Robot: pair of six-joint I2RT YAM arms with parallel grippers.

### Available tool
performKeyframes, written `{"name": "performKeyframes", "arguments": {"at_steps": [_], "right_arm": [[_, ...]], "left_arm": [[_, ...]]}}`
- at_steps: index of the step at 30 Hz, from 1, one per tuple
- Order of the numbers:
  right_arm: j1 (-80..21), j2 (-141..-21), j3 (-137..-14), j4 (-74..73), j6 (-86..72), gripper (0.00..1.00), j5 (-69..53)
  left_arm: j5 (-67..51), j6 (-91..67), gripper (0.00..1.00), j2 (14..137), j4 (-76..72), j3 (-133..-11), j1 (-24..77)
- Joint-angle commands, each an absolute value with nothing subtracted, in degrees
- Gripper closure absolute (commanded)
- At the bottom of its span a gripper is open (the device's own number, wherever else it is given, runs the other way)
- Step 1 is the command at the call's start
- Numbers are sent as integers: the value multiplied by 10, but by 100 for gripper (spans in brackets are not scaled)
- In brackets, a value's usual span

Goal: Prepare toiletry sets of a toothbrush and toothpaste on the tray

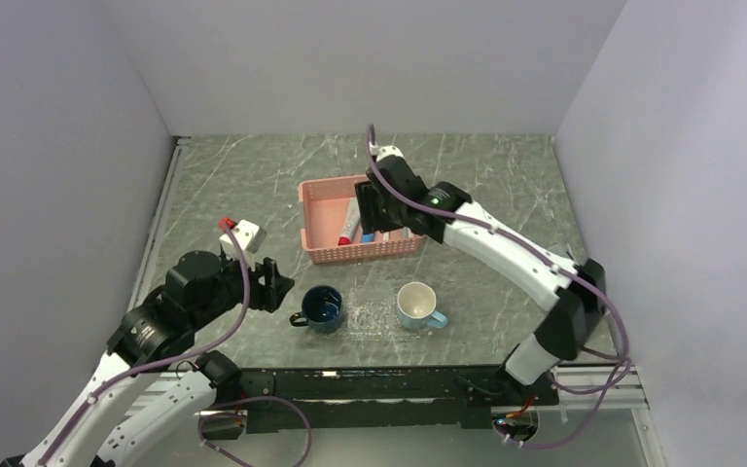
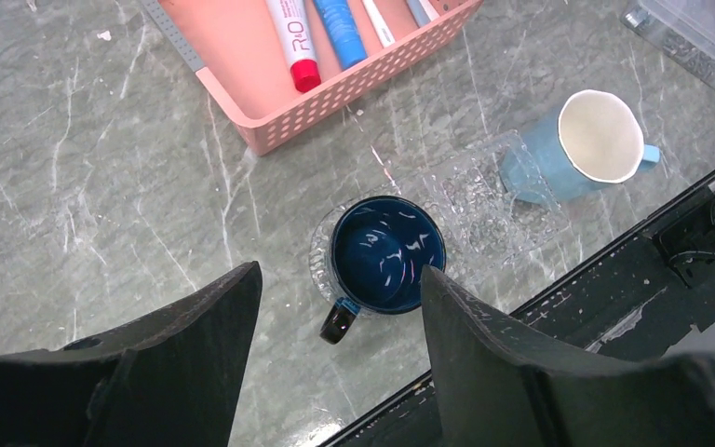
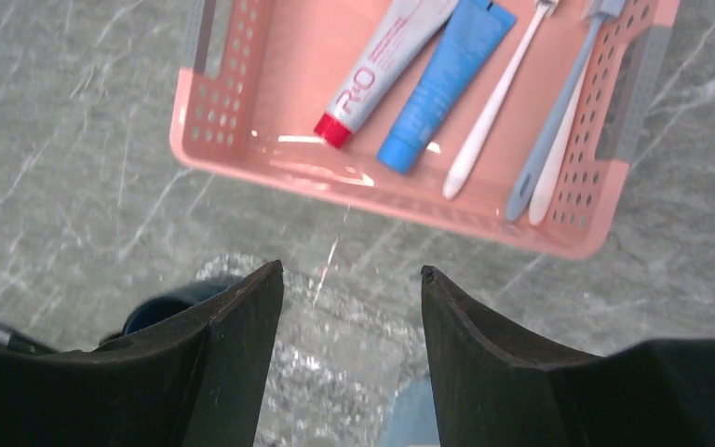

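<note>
The pink basket [image 1: 323, 248] holds a white toothpaste with a red end [image 3: 382, 70], a blue toothpaste [image 3: 447, 79], a white toothbrush [image 3: 498, 102], a second white toothbrush [image 3: 547, 177] and a grey-blue brush [image 3: 559, 102] beside it. The clear glittery tray [image 1: 370, 313] lies nearer the arms, with a mug at each end. My right gripper [image 3: 352, 270] hovers open and empty above the basket's near wall [image 3: 410, 200]. Left of the tray [image 2: 484, 200], my left gripper [image 2: 340, 270] stands open and empty above the dark blue mug [image 2: 386, 251].
A dark blue mug [image 1: 323, 307] stands on the tray's left end and a light blue mug with a white inside [image 1: 418, 305] at its right end. A small white box with a red piece [image 1: 243, 233] sits on my left arm's wrist. A clear rectangular box [image 2: 698, 37] lies beyond the light mug.
</note>
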State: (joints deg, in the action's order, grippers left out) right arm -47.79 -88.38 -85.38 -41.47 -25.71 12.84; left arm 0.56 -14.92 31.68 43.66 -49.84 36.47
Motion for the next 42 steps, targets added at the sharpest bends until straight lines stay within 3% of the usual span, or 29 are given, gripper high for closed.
{"name": "performKeyframes", "arguments": {"at_steps": [1, 9, 12, 42], "right_arm": [[-452, -960, -932, -404, -267, 42, 127], [-423, -1069, -986, -405, -320, 41, 132], [-415, -1107, -1004, -413, -331, 40, 131], [-353, -1304, -1108, -424, -410, 39, 105]], "left_arm": [[15, -160, 31, 279, 400, -477, 366], [11, -154, 21, 243, 395, -450, 366], [6, -155, 1, 241, 387, -444, 366], [-2, -148, 1, 246, 407, -449, 366]]}}
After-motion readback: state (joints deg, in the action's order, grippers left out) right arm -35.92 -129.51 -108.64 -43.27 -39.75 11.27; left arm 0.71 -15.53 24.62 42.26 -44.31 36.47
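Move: Over the front part of the pink basket, the right hand has the blue toothpaste about 14 cm ahead, 1 cm to its left and some 20 cm below. The white toothpaste with the red cap lies about 5 cm to the left of the blue one; the white toothbrush is about 4 cm to its right and the grey toothbrush about 8 cm to its right, both a centimetre farther out. From the left hand, the blue toothpaste is roughly 23 cm ahead, 19 cm right and 22 cm lower. Sinking about 17 cm while reaching some 13 cm forward, the right hand goes down into the basket to the blue toothpaste, most of the forward travel coming early. The wrist tips its fingers steeper downward by nearly 20 degrees and turns clockwise some 20 degrees, lining the half-open fingers up on either side of the tube without closing. The left hand stays nearly in place beside the navy mug and opens its fingers fully. ##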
